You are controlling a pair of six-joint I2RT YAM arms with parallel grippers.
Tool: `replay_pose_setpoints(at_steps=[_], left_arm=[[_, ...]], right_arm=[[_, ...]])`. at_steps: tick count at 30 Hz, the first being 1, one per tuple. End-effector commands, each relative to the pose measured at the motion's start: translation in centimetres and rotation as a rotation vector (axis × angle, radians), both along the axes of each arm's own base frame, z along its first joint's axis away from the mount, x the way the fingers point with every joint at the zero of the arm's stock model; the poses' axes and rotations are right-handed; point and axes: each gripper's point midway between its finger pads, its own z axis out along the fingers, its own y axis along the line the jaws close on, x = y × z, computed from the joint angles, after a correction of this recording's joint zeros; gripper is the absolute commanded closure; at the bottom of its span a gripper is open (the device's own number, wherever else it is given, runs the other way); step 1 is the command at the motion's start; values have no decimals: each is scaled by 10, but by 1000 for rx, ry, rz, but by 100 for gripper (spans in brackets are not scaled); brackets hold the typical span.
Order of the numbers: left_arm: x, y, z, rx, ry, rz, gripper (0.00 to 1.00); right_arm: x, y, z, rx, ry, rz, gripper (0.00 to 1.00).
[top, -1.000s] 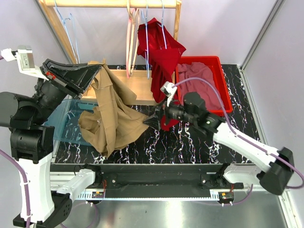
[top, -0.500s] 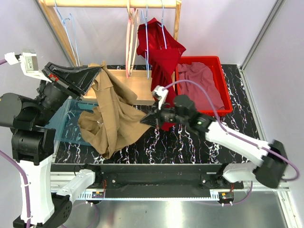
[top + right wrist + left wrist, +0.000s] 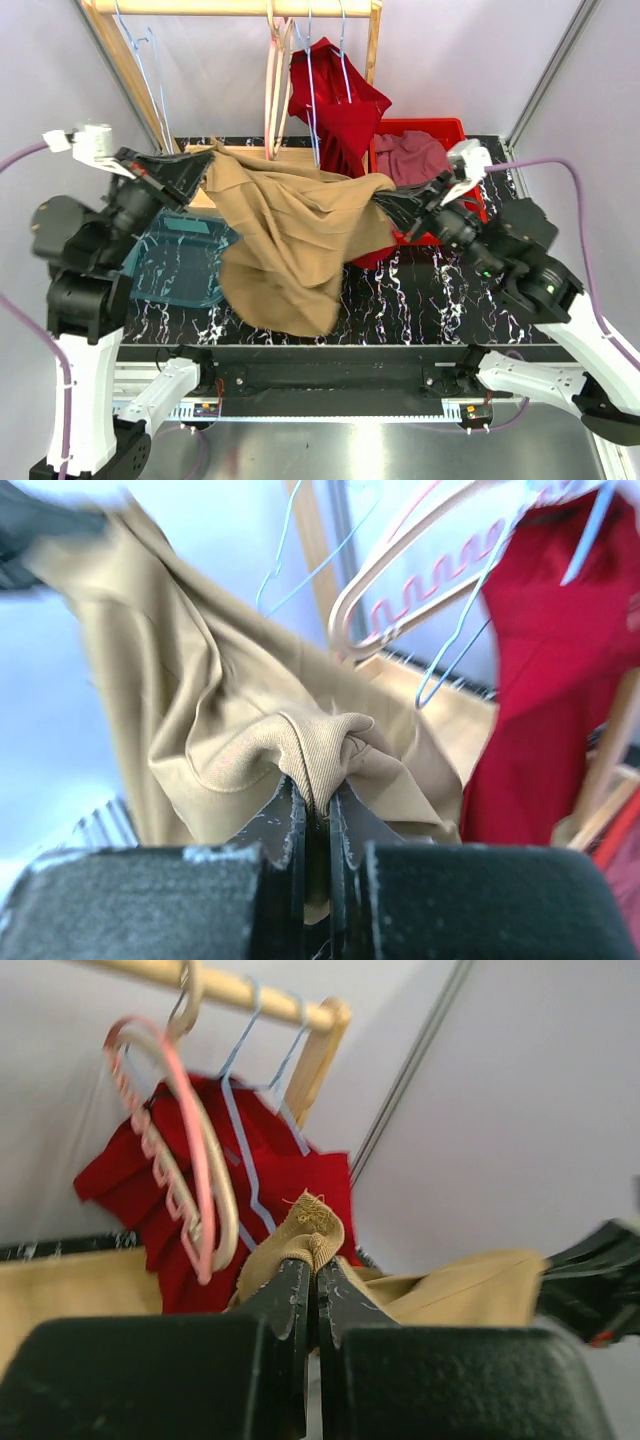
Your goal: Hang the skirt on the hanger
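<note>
The tan skirt (image 3: 290,240) hangs spread in the air between both arms, its lower part drooping toward the table. At its left corner my left gripper (image 3: 205,168) is shut on a fold of the skirt (image 3: 312,1222), and its jaws (image 3: 313,1265) are pressed together. My right gripper (image 3: 385,200) is shut on the skirt's right corner (image 3: 330,745), and cloth bunches over those jaws (image 3: 320,790). A pink and beige hanger (image 3: 277,85) hangs bare on the wooden rail (image 3: 230,7) behind the skirt. It also shows in the left wrist view (image 3: 190,1160) and the right wrist view (image 3: 420,560).
Blue wire hangers (image 3: 140,60) hang on the rail. A red garment (image 3: 335,105) hangs there on another blue hanger. A red bin (image 3: 452,128) at the back right holds a mauve cloth (image 3: 415,155). A clear blue tray (image 3: 175,265) lies on the marbled table at left.
My right gripper closed on the skirt's lower edge, then swung up and to the right, pulling the skirt out wide. The left arm shifted slightly while keeping its grip.
</note>
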Motion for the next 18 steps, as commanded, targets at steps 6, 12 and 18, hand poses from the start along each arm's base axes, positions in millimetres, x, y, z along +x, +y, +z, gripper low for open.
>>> replay_pose_setpoints(at_steps=[6,12,18], left_arm=[[80,6,-126,64,303,116,100],[100,-2,-223,97,479,85,100],[105,-5,-327,179,705,128,100]], right_arm=[[7,-22,-11,-21,16,-106,100],[10,-2,-79,-100,165,-63,100],[12,34,-165,-195,359,24,100]])
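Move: The tan skirt hangs pinched between both hands. The open table in the middle lies about 8 cm ahead, 14 right and 50 below the left hand; from the right hand it is about 8 ahead, 11 left and 43 below. The teal tub is 13 cm ahead, 19 left and 49 below the left hand. The red skirt hangs about 28 cm straight ahead of the right hand, 8 lower, with the rack's wooden tray about 34 ahead, 19 left and 42 below. The tan skirt is brought down towards the middle of the table, still pinched at one corner by each hand. The left hand drops quickly, some 30 cm, going forward about 9 cm early on while its fingers tip down about 40 degrees. The right hand first shifts slightly right, then sinks about 14 cm, tilting down more gently. ##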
